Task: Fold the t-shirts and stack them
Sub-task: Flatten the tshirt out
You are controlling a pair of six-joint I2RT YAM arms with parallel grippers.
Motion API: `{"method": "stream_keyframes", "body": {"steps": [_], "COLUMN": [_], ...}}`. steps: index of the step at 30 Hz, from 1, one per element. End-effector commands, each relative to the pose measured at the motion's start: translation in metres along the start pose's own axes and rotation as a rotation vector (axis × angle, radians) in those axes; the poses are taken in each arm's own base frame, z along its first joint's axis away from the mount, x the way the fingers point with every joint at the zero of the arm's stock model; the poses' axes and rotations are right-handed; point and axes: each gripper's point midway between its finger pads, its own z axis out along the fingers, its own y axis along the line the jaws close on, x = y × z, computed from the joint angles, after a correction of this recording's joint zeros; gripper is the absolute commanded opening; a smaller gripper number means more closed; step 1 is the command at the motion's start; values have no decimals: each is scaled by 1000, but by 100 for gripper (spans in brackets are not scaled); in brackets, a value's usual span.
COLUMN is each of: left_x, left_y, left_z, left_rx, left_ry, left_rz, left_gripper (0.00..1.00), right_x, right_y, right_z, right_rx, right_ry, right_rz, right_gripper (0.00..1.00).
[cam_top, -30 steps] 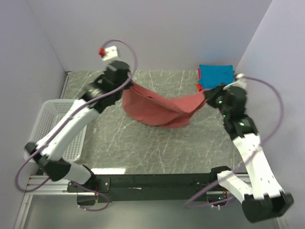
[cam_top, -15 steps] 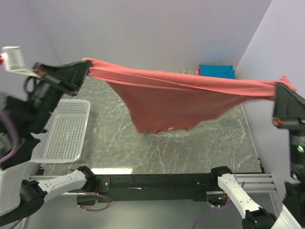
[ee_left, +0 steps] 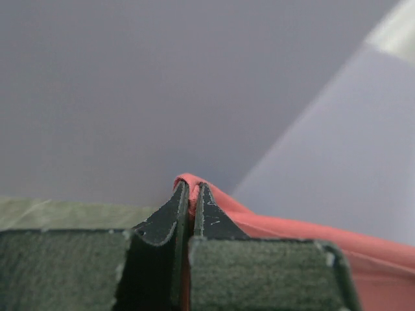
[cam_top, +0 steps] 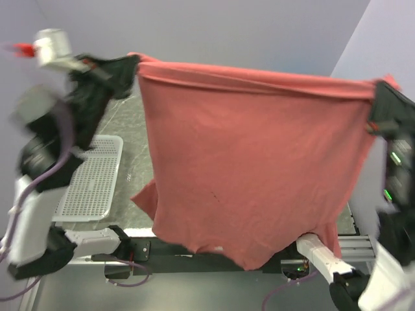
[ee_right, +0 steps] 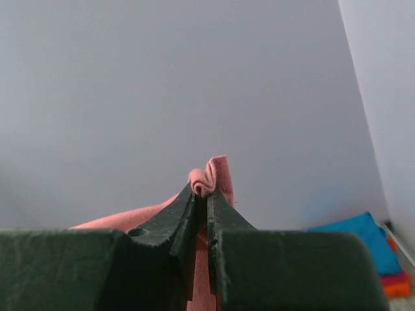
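The salmon t-shirt hangs spread out high above the table, filling the middle of the top view. My left gripper is shut on its upper left corner, my right gripper on its upper right corner. The top edge is stretched taut between them. In the left wrist view the left gripper pinches a fold of salmon cloth. In the right wrist view the right gripper clamps a bunched roll of the same cloth. Folded teal-blue and orange t-shirts lie low at the right.
A white mesh basket sits at the left of the marble table. Grey walls close in the back and both sides. The hanging shirt hides most of the table and the folded stack in the top view.
Both arms have risen and moved apart, lifting the salmon t-shirt off the table. It went from a sagging bundle to a flat sheet hanging close to the camera.
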Motion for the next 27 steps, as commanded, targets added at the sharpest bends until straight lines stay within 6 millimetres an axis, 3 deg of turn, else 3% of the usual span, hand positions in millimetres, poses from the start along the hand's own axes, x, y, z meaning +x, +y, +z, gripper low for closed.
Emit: {"method": "stream_keyframes", "body": {"steps": [1,3,4,6,7,8,9,10,11,12,13,14,15,16,17,20,21,22,24,26,27], "left_x": [54,90,110,151,189,215,234,264,276,286,301,301,305,313,312,322,321,325,331,348,346], "left_y": [110,155,212,267,300,313,324,347,358,366,387,390,394,403,404,403,398,395,393,393,380], "left_z": [56,79,96,102,110,113,115,116,116,119,118,125,124,124,126,120,120,118,105,82,77], "left_rx": [-492,-542,-655,-783,-835,-836,-841,-874,-890,-887,-919,-909,-917,-932,-931,-898,-877,-859,-869,-884,-863], "left_ry": [-2,113,147,233,322,384,433,492,517,532,566,569,591,608,607,638,637,650,677,740,737], "left_rz": [178,170,135,141,179,192,207,216,218,206,201,188,181,185,188,187,177,160,135,96,72], "left_gripper": [1,1,1,1,2,23,37,54,83,94,99,99,99,99,99,99,99,99,99,99,99], "right_x": [113,156,211,255,308,332,355,404,428,477,488,504,543,539,545,555,536,549,546,546,548], "right_y": [-53,-68,-78,-92,-104,-108,-109,-124,-123,-140,-136,-137,-154,-147,-148,-146,-138,-146,-145,-145,-147], "right_z": [83,109,126,146,156,162,170,176,178,176,185,188,176,190,188,167,169,142,108,87,71], "right_rx": [227,245,237,233,234,221,200,209,177,196,169,157,194,179,183,195,193,218,231,225,225], "right_ry": [172,236,344,403,503,545,571,654,703,788,808,843,942,932,960,1014,968,1020,1048,1080,1111], "right_rz": [-135,-147,-130,-109,-106,-101,-90,-90,-70,-67,-49,-41,-46,-47,-51,-87,-86,-88,-62,-47,-51], "right_gripper": [0,0,0,0,0,0,0,0,0,13,27,39,63,72,78,83,84,84,84,84,84]}}
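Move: Both hands hold the t-shirt's upper corners high over the table. The left corner's landing spot by the far table edge is about 38 cm ahead of the left hand, 2 cm left and 61 cm down. The basket is roughly 3 cm ahead and 37 cm left, almost as low. For the right hand, its corner's spot is some 40 cm ahead, 4 cm left and 61 cm down, with the folded stack 46 cm ahead, 8 cm right. Both hands fling the held t-shirt about 50 cm down and 35 forward, tip down and let go. ##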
